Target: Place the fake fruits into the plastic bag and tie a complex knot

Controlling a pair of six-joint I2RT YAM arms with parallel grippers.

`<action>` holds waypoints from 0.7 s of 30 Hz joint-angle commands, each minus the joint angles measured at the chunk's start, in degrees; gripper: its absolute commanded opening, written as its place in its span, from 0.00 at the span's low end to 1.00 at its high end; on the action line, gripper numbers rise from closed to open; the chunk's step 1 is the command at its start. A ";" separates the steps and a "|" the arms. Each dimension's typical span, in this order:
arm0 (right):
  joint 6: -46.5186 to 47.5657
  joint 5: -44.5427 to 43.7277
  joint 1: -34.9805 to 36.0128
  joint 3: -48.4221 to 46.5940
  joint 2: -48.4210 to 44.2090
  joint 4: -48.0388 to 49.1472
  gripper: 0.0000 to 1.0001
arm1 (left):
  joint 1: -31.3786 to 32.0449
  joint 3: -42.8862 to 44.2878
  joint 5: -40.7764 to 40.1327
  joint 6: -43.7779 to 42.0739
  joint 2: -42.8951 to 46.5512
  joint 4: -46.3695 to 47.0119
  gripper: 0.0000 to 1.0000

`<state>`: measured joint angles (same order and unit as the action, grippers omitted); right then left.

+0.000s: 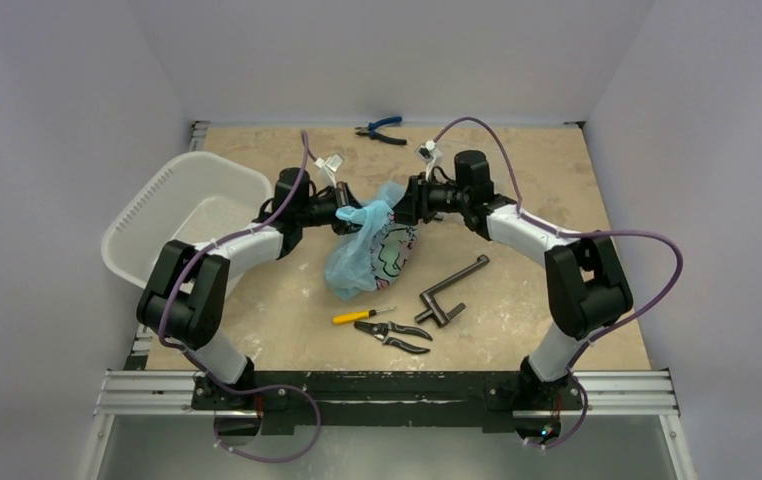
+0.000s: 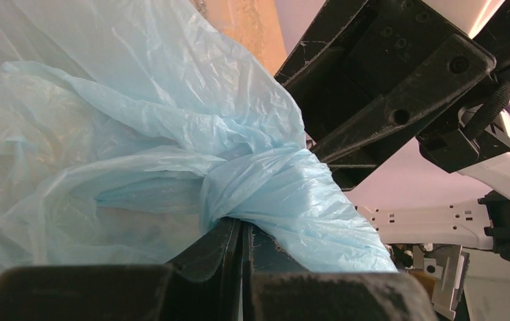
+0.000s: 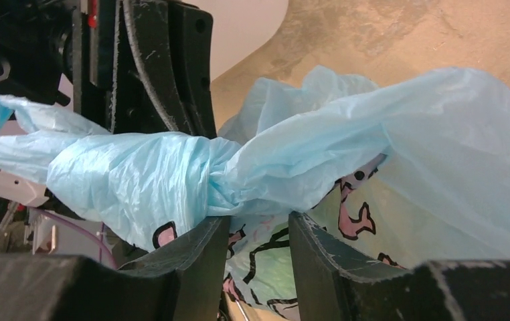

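The light-blue plastic bag [image 1: 367, 255] with dark and pink print lies mid-table, its neck lifted between both grippers. The neck is bunched into a knot [image 3: 209, 177] with an ear-shaped end [image 3: 1, 117] trailing left. My left gripper [image 2: 244, 229] is shut, and film of the bag [image 2: 172, 134] comes out at its tips. My right gripper [image 3: 259, 224] stands partly open with the twisted film lying across its fingertips. Through the gap I see the printed bag wall. A green tint of fake fruits [image 3: 319, 261] shows through the film; their shapes are hidden.
A white perforated tub [image 1: 172, 210] stands at the left. Blue-handled pliers [image 1: 380, 130] lie at the far edge. Near the bag lie a dark metal crank [image 1: 452, 290], a yellow-handled screwdriver [image 1: 362, 315] and black pliers [image 1: 394, 335].
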<state>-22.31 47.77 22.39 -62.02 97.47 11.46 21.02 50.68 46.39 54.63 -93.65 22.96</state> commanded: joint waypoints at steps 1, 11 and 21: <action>4.30 5.23 1.10 -0.59 -2.11 -1.33 0.42 | -0.19 1.71 0.94 -0.20 -0.08 1.54 0.00; 5.35 6.37 4.37 -3.48 4.58 1.60 0.72 | 0.33 2.52 4.12 6.02 -1.78 9.00 0.00; 4.73 8.64 4.03 -12.72 8.97 4.86 0.81 | 0.03 1.80 11.83 3.15 0.88 4.25 0.00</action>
<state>-17.28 57.34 26.46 -69.76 108.20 11.97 19.79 51.20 49.67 60.40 -95.55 28.95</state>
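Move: The twisted neck of the plastic bag, pinched in the left fingers, stands about 7 cm to the right hand's left, level with it in reach and height; from the left hand it is some 2 cm to the right. From the right hand, the bag's fruit-filled body hangs about 9 cm back, 7 cm left and 9 cm lower. The yellow screwdriver lies on the table some 23 cm back, 9 cm left and 16 cm below the right hand. The bag's twisted neck stays pinched in the shut left fingers, which rise barely a centimetre, while the right hand closes in on it. The right hand first draws back nearly 3 cm, then goes left, about 4.5 cm in all, sinking some 2 cm and easing slightly forward again behind the neck. Its half-open fingers spread wide and the hand turns about 15 degrees counter-clockwise. ##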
